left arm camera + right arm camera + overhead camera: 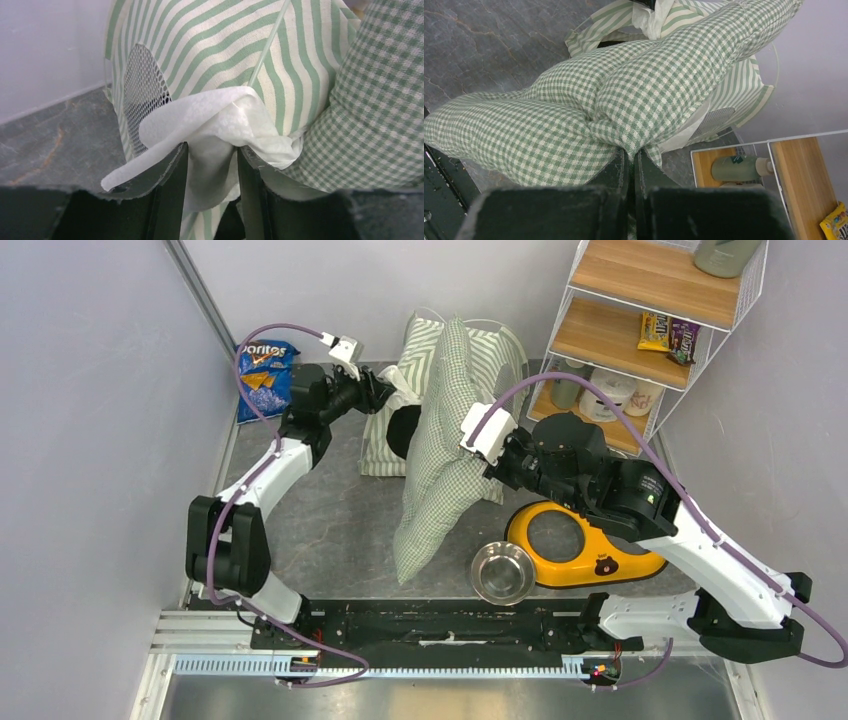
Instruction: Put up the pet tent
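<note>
The pet tent, green-and-white striped, stands at the back middle of the table, partly hidden behind a checked green cushion. My left gripper is at the tent's left side. In the left wrist view my left gripper is closing on a bunched fold of the pet tent's white fabric, beside a mesh panel and a thin pole. My right gripper holds the cushion up on edge. Seen from its wrist, the right gripper pinches the cushion's edge, with the tent behind.
A yellow double-bowl holder and a steel bowl lie near the right arm. A Doritos bag leans in the back left corner. A wire shelf rack with snacks and bottles stands at the back right. Walls close in both sides.
</note>
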Controlling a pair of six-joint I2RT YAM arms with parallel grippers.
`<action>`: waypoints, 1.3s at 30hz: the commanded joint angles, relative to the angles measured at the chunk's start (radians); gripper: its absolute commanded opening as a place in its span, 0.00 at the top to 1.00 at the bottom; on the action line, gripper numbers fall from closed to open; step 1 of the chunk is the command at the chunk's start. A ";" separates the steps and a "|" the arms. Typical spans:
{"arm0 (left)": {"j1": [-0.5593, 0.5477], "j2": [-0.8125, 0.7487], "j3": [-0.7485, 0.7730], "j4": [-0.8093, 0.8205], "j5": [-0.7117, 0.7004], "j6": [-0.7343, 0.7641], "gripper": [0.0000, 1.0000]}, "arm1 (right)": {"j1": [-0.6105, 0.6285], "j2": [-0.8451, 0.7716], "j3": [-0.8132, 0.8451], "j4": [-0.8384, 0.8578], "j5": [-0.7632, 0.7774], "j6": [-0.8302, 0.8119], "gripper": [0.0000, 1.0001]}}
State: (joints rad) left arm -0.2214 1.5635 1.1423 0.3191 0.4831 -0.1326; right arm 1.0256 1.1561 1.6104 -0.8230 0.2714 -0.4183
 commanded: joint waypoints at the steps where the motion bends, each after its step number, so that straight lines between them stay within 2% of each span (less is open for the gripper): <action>1: -0.003 0.032 0.066 0.051 0.044 0.131 0.58 | -0.001 -0.006 0.010 0.100 0.030 0.007 1.00; 3: -0.003 0.043 0.088 0.022 0.081 0.131 0.67 | -0.002 -0.005 0.010 0.101 0.031 0.012 1.00; 6: -0.003 0.053 0.112 -0.011 0.133 0.123 0.97 | -0.002 -0.012 0.010 0.093 0.033 0.016 1.00; 8: -0.003 0.041 0.113 -0.032 0.130 0.103 0.98 | -0.002 -0.013 0.039 0.031 0.065 -0.010 1.00; 11: -0.005 -0.007 0.116 -0.121 0.026 0.078 0.98 | -0.011 -0.020 0.099 -0.075 0.125 -0.043 1.00; 15: -0.010 -0.117 0.050 -0.172 -0.092 0.083 0.98 | -0.013 -0.045 0.101 -0.104 0.042 -0.015 1.00; 19: -0.012 -0.212 0.010 -0.232 -0.171 0.079 0.98 | -0.013 -0.045 -0.005 -0.009 -0.001 0.021 1.00; 25: -0.013 -0.278 -0.034 -0.314 -0.195 0.076 0.98 | -0.016 0.003 -0.213 0.227 -0.118 0.058 1.00; 33: -0.013 -0.327 -0.137 -0.369 -0.229 0.043 0.98 | -0.018 0.069 -0.348 0.259 -0.257 0.119 1.00; 39: -0.014 -0.350 -0.178 -0.360 -0.224 0.022 0.98 | -0.088 0.194 -0.423 0.311 -0.306 0.206 1.00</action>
State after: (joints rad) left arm -0.2306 1.2346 0.9939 -0.0101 0.2470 -0.0647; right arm 0.9882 1.2823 1.2396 -0.6216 0.0051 -0.2962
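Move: The loose end of the tent's white flap lies right at the open left fingers, about 2 cm ahead and 2 cm to their right, at about their height. The tent's dark opening is some 7 cm back from the left hand, 5 cm to its right and 12 cm lower; the chip bag stands about 22 cm to its left and 3 cm farther out. From the right hand, which already grips the checked cushion, that opening lies roughly 16 cm ahead, 13 cm left and 25 cm below. Shut the left fingers on the white flap while easing about 1.5 cm rightward, then draw the pinched flap some 9 cm back and to the left, arching up and down again and turning counter-clockwise. Keep the right grip on the cushion: shift it 3 cm right, then lower it about 16 cm while swinging left towards the tent opening, tipping the fingers down some 20 degrees. ##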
